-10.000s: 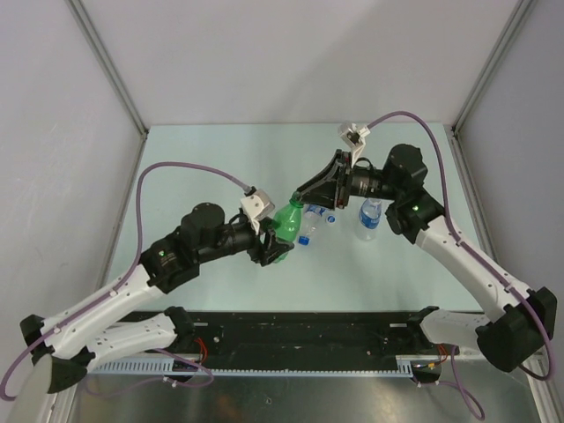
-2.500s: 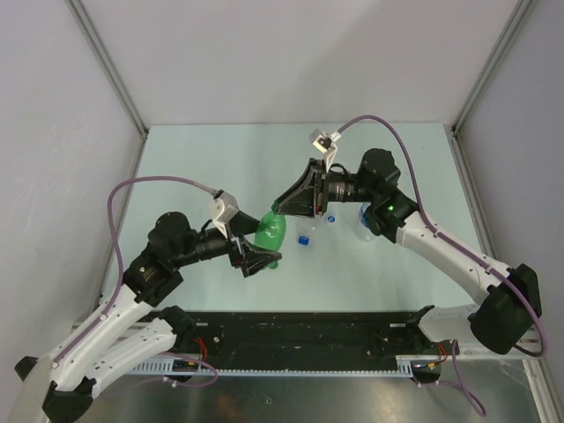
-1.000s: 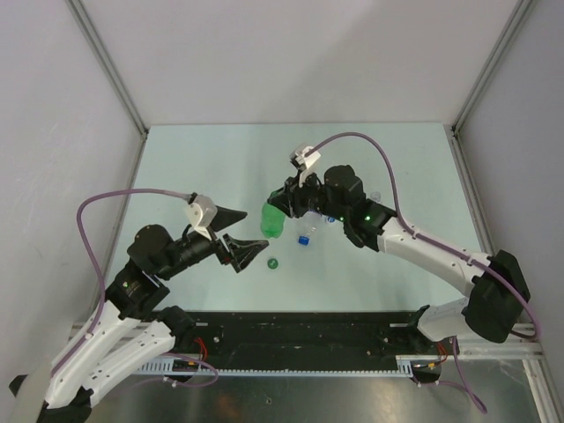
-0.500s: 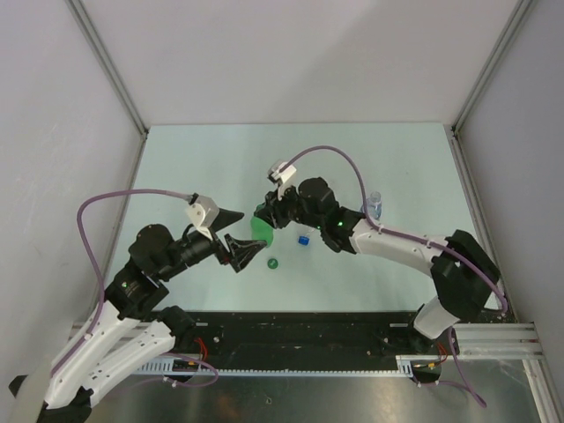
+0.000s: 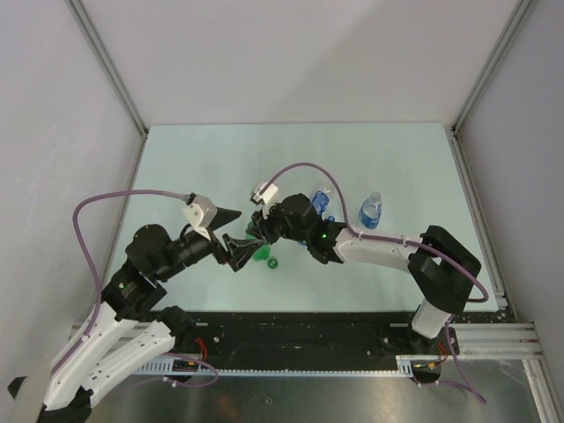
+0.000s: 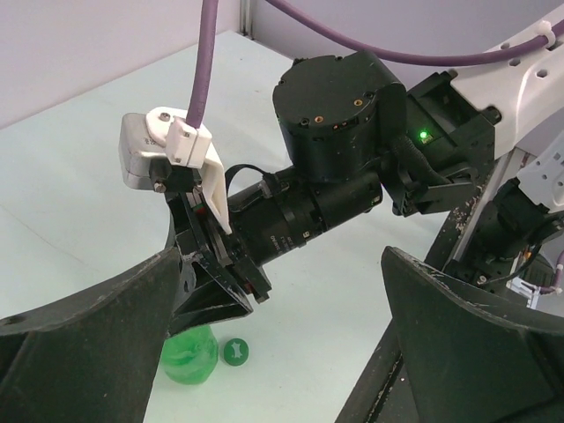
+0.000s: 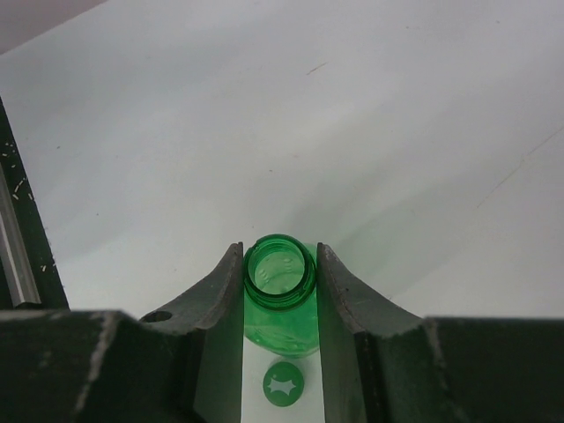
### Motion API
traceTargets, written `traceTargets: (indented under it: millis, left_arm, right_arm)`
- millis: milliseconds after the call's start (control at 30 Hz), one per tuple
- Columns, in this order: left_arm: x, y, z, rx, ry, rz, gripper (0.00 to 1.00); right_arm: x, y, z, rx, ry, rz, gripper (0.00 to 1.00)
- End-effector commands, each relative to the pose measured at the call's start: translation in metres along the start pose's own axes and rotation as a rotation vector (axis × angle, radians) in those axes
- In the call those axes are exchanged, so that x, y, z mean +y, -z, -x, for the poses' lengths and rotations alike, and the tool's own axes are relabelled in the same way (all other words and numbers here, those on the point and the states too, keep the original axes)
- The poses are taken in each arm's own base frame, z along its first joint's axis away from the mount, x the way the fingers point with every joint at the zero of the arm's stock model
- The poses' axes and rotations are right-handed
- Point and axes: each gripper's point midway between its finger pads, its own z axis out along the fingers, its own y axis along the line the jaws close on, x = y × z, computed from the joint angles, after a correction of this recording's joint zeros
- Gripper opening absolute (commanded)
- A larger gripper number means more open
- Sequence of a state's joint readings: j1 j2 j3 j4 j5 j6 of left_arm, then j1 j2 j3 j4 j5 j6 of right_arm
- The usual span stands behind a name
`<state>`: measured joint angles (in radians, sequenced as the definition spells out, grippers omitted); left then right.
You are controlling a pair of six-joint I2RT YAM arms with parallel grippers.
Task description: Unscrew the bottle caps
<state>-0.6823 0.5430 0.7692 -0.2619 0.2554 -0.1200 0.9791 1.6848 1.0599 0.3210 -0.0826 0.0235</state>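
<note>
My right gripper (image 7: 280, 275) is shut on the neck of the green bottle (image 7: 280, 300), whose mouth is uncapped. The bottle (image 5: 258, 254) hangs upright, its bottom at or just above the table. Its green cap (image 7: 283, 384) lies loose on the table beside it, and shows in the top view too (image 5: 272, 262). My left gripper (image 5: 245, 231) stands wide open just left of the bottle, with nothing between its fingers. In the left wrist view the green bottle (image 6: 189, 354) and cap (image 6: 235, 352) lie low, under the right gripper (image 6: 214, 295).
Two clear bottles with blue labels are behind the right arm: one upright (image 5: 370, 211), one close against the arm (image 5: 323, 203). The black rail (image 5: 300, 328) runs along the near edge. Grey walls close in the table on three sides.
The right arm has swung left and down with the green bottle, bringing it next to the open left gripper. The left arm has moved a little to the left and opened its gripper wider. The clear bottles are uncovered.
</note>
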Motion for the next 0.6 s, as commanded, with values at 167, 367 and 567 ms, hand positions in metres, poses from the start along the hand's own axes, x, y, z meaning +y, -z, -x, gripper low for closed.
traceTargets:
  millis: [167,367,567]
  left_arm:
    - [0.002,0.005,0.017,-0.034,-0.035,0.02,0.99]
    - [0.003,0.004,0.015,-0.029,-0.027,0.025,1.0]
    - [0.002,0.004,0.013,-0.025,-0.01,0.024,1.0]
  right_arm:
    - [-0.001,0.0,0.01,-0.043,0.024,-0.022,0.55]
    - [0.005,0.02,0.044,-0.113,0.017,-0.01,0.79]
    - [0.009,0.06,0.097,-0.235,-0.008,-0.015,0.89]
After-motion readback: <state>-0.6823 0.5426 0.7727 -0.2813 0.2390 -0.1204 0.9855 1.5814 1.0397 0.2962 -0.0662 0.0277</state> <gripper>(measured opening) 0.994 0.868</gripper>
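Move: My right hand already has the uncapped green bottle by its neck, upright with its base at the table; the bottle's middle is about 8 cm straight below the hand. The loose green cap lies roughly 3 cm back and 4 cm right, some 16 cm below. The lying blue-labelled bottle is about 14 cm ahead and 15 cm right. From my left hand the green bottle is some 10 cm ahead, 3 cm right and 22 cm below. I let go of the green bottle's neck: holding my right hand in place, I spread its fingers from about a third open to nearly wide. Only once they are well apart do I lift straight off above the mouth, quickening to about 3.5 cm up, with a centimetre or so of drift to the right. ##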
